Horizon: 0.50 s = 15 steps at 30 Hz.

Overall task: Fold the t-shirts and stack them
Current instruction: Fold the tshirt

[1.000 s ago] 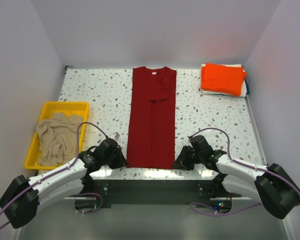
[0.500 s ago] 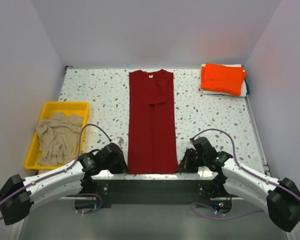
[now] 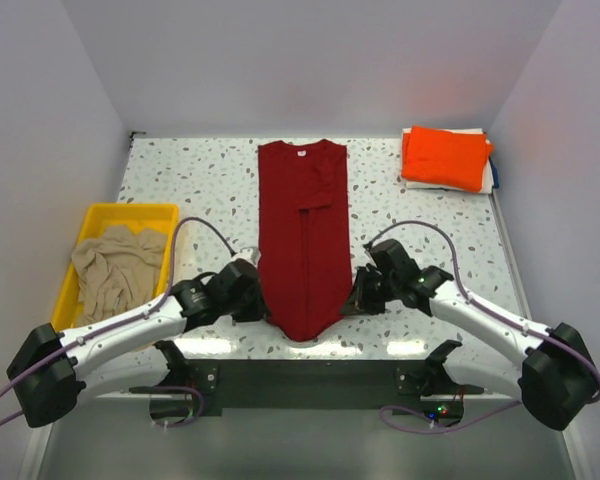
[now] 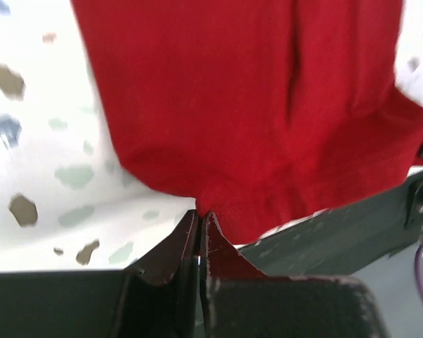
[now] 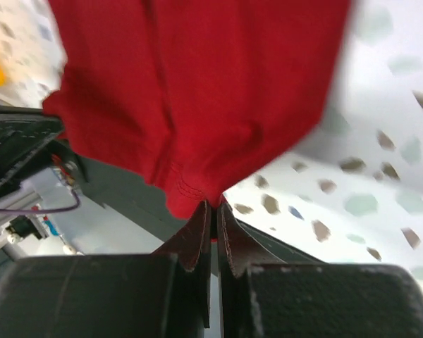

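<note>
The dark red t-shirt [image 3: 302, 230] lies lengthwise down the middle of the table, folded into a long strip, collar and white neck label at the far end. Its near hem is lifted and sags to a point between the arms. My left gripper [image 3: 263, 303] is shut on the hem's left corner [image 4: 218, 190]. My right gripper [image 3: 348, 300] is shut on the right corner [image 5: 197, 184]. An orange t-shirt [image 3: 445, 157] lies folded at the far right. A beige t-shirt [image 3: 113, 272] sits crumpled in the tray.
The yellow plastic tray [image 3: 132, 213] stands at the table's left edge. White cloth [image 3: 493, 178] shows under the orange shirt. The table's near edge [image 3: 380, 348] runs just to the near side of both grippers, with the dark frame below it.
Both grippers have moved away from the near edge and up, carrying the red shirt's hem corners. The hem has left the table and now sags between them. The right gripper has closed.
</note>
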### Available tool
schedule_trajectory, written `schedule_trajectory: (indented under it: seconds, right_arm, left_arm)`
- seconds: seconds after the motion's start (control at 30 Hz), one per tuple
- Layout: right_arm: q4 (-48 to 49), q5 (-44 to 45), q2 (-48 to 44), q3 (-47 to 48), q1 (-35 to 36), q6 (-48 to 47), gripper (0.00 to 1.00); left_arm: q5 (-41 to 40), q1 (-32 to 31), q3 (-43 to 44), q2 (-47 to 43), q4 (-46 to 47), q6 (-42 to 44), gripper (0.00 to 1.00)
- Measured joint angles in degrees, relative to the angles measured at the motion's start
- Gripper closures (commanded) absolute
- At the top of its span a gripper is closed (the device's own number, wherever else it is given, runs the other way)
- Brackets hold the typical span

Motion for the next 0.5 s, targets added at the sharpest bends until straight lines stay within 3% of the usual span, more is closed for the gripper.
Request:
schedule_trajectory:
  seconds: [0.3, 0.5]
  right_arm:
    - [3.5, 5.2, 15.3, 17.7, -0.2, -3.4, 1.0]
    - [6.0, 8.3, 25.3, 24.7, -3.0, -5.1, 1.0]
  left_arm:
    - [-4.8, 10.9, 12.6, 10.2, 3.7, 4.2, 1.0]
    - [-5.9, 15.0, 21.5, 23.8, 6.4, 6.0, 1.0]
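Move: I hold the t-shirt's hem in both hands, about 5 cm off the table. From my left hand the shirt's collar lies some 43 cm ahead and 7 cm to the right; from my right hand, roughly 41 cm ahead and 11 cm to the left. The sleeve flap lies about 33 cm ahead and 12 cm right of my left hand. The orange stack sits about 38 cm ahead and 29 cm right of my right hand. Keeping both pinches on the hem, I swing it quickly forward over the shirt towards the collar, about 15 cm with my left hand and a bit less with my right, rising some 4 cm early and then levelling off. My right hand also drifts about 5 cm inward; my left turns some 15 degrees counter-clockwise, and both tip their fingers forward. ##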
